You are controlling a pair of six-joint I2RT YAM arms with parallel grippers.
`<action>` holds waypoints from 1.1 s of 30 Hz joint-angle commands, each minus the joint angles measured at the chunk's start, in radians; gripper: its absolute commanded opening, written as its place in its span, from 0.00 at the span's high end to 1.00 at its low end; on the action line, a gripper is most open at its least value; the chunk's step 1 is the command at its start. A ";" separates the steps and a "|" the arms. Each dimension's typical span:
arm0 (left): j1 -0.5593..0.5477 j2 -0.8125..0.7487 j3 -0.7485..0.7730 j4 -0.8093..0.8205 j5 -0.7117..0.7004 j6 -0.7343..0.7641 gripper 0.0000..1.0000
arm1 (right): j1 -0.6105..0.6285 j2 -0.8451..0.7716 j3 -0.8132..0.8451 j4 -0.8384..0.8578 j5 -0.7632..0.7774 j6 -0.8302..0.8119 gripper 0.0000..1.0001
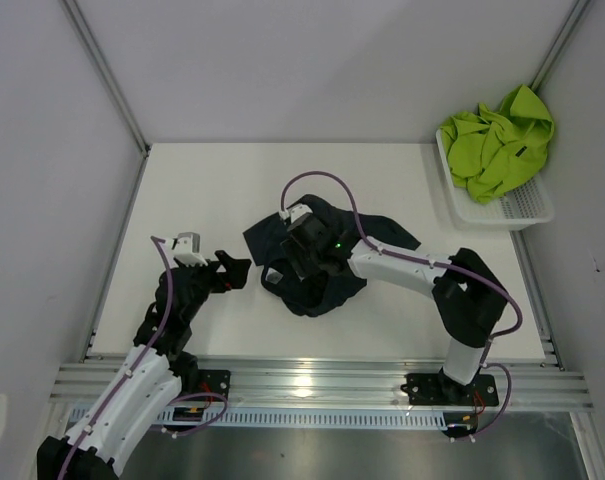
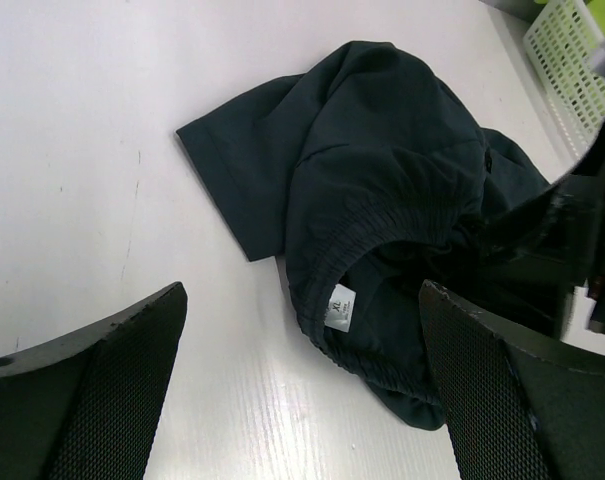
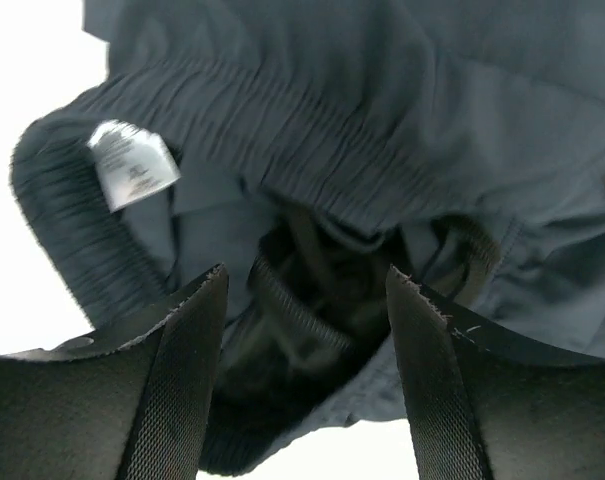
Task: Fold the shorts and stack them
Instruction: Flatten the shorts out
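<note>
The dark navy shorts (image 1: pixel 382 233) lie crumpled in the middle of the table, waistband (image 2: pixel 382 215) towards the near side with a white size label (image 2: pixel 340 307) showing. My right gripper (image 1: pixel 287 270) hangs low over them, open, with bunched waistband folds (image 3: pixel 282 300) between its fingers but not pinched. To the left of the dark pair, my left gripper (image 1: pixel 234 272) stands wide open well above the tabletop with nothing in it. The lime green shorts (image 1: pixel 497 145) sit heaped in the white basket (image 1: pixel 517 212) at the back right.
The white mesh basket (image 2: pixel 572 70) stands at the table's far right edge. Grey walls close in the left, back and right sides. An aluminium rail (image 1: pixel 312 380) runs along the near edge by the arm bases.
</note>
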 commanded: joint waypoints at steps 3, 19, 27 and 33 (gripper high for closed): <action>0.000 -0.013 0.028 0.015 0.000 -0.002 0.01 | 0.025 0.087 0.149 -0.044 0.103 -0.114 0.31; 0.000 -0.144 0.013 -0.024 -0.044 -0.017 0.01 | 0.019 0.278 0.402 -0.117 0.356 -0.188 0.86; 0.000 -0.053 0.016 0.060 0.065 -0.014 0.01 | 0.009 0.181 0.450 -0.081 0.403 -0.317 1.00; -0.001 -0.007 0.008 0.172 0.187 -0.056 0.02 | 0.046 0.132 0.476 -0.078 0.441 -0.368 1.00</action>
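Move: From the right hand, the upper layer of the shorts' waistband lies about 7 cm ahead, 1 cm left and a shade lower. The white size label is some 6 cm left and 3 cm ahead, and the flat left leg hem about 9 cm ahead and 10 cm left, both some 3 cm lower. From the left hand, that waistband lies roughly 12 cm right, 9 cm ahead and 6 cm lower. The right hand slides forward about 8 cm, shuts on the waistband's upper layer, then lifts some 7 cm. ##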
